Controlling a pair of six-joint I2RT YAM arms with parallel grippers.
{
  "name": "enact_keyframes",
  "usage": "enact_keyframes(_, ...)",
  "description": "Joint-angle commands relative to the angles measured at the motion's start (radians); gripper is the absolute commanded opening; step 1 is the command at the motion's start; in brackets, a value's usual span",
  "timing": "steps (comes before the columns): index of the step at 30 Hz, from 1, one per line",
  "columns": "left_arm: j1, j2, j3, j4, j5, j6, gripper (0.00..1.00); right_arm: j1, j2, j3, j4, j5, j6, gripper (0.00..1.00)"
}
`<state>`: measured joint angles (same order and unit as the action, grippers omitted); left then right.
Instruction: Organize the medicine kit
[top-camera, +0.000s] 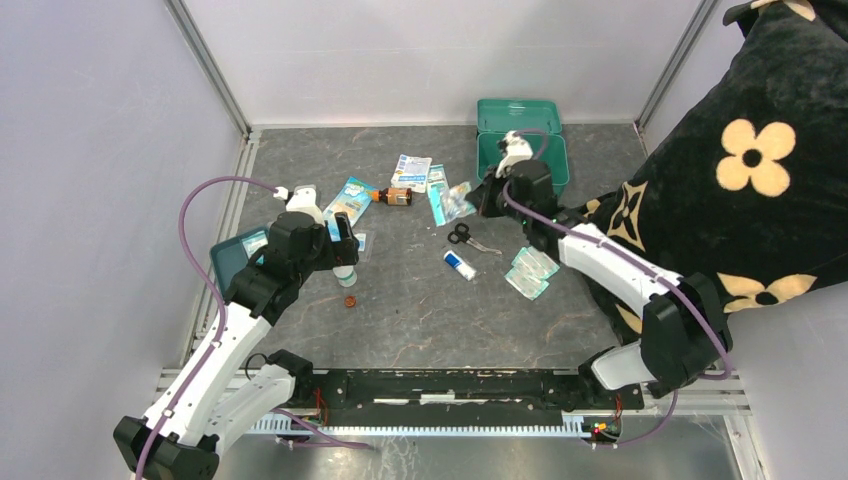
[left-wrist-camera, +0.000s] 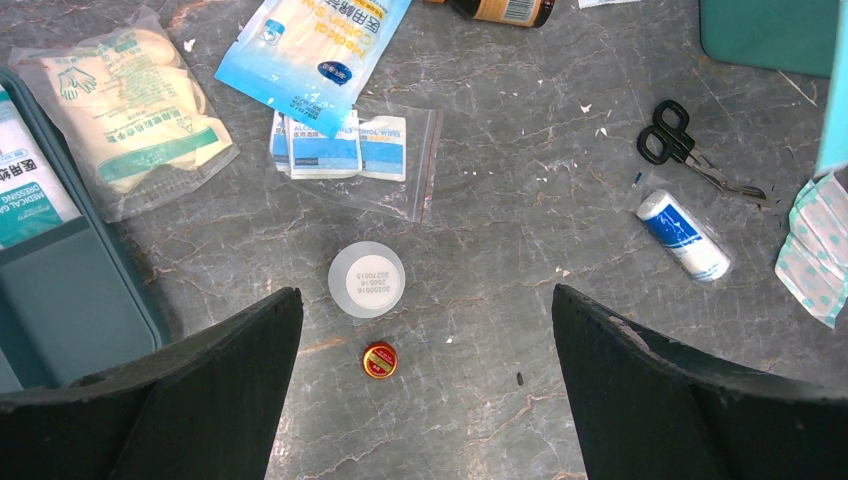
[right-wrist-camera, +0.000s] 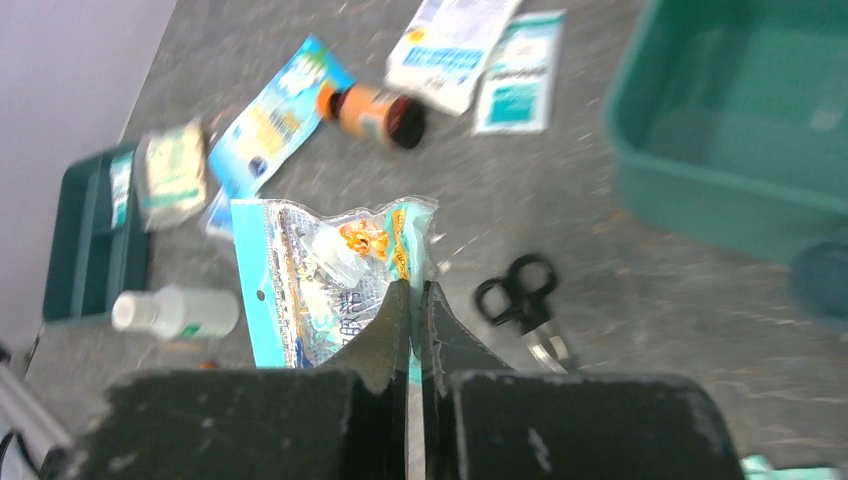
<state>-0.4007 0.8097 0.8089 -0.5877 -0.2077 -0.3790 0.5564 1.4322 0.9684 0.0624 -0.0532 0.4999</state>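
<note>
The medicine kit is a teal box at the back of the table with its lid open; its wall also shows in the right wrist view. My right gripper is shut on the edge of a clear packet with a teal border, just left of the kit. My left gripper is open over the table. A white bottle stands upright between and beyond its fingers, with a small red tin beside it. Neither touches the fingers.
A flat teal tray lies at the left. Loose on the table are a glove packet, a blue packet, a bag of wipes, scissors, a bandage roll, plasters and a brown bottle.
</note>
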Motion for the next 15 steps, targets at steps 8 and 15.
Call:
enact_keyframes(8, -0.001, 0.015, 0.018, 0.034, -0.004, 0.062, 1.00, -0.252, 0.060, 0.195, -0.121, 0.094, -0.081, 0.00)
enact_keyframes(15, -0.001, 0.014, 0.018, 0.032, -0.010, 0.063, 1.00, -0.320, 0.236, 0.369, -0.174, 0.095, -0.136, 0.01)
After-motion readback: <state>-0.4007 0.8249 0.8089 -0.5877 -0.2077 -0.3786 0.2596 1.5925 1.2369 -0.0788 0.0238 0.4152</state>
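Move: The green box, where the held bag is being taken, has its middle some 23 cm ahead of the right hand, about 18 cm to its right and roughly 14 cm below. The scissors lie about 4 cm ahead, 2 cm to the right and 18 cm below. The brown bottle is some 19 cm ahead and 21 cm to the left. From the left hand the box is about 35 cm ahead and 46 cm to the right. Still pinching the clear bag by its edge in its shut fingers, the right hand sweeps about 12 cm to the right and 10 cm forward, away from over the scissors towards the green box's front left part. It starts with a slight lift of 2–3 cm and then runs nearly level, while the hand swings some 20 degrees clockwise. ##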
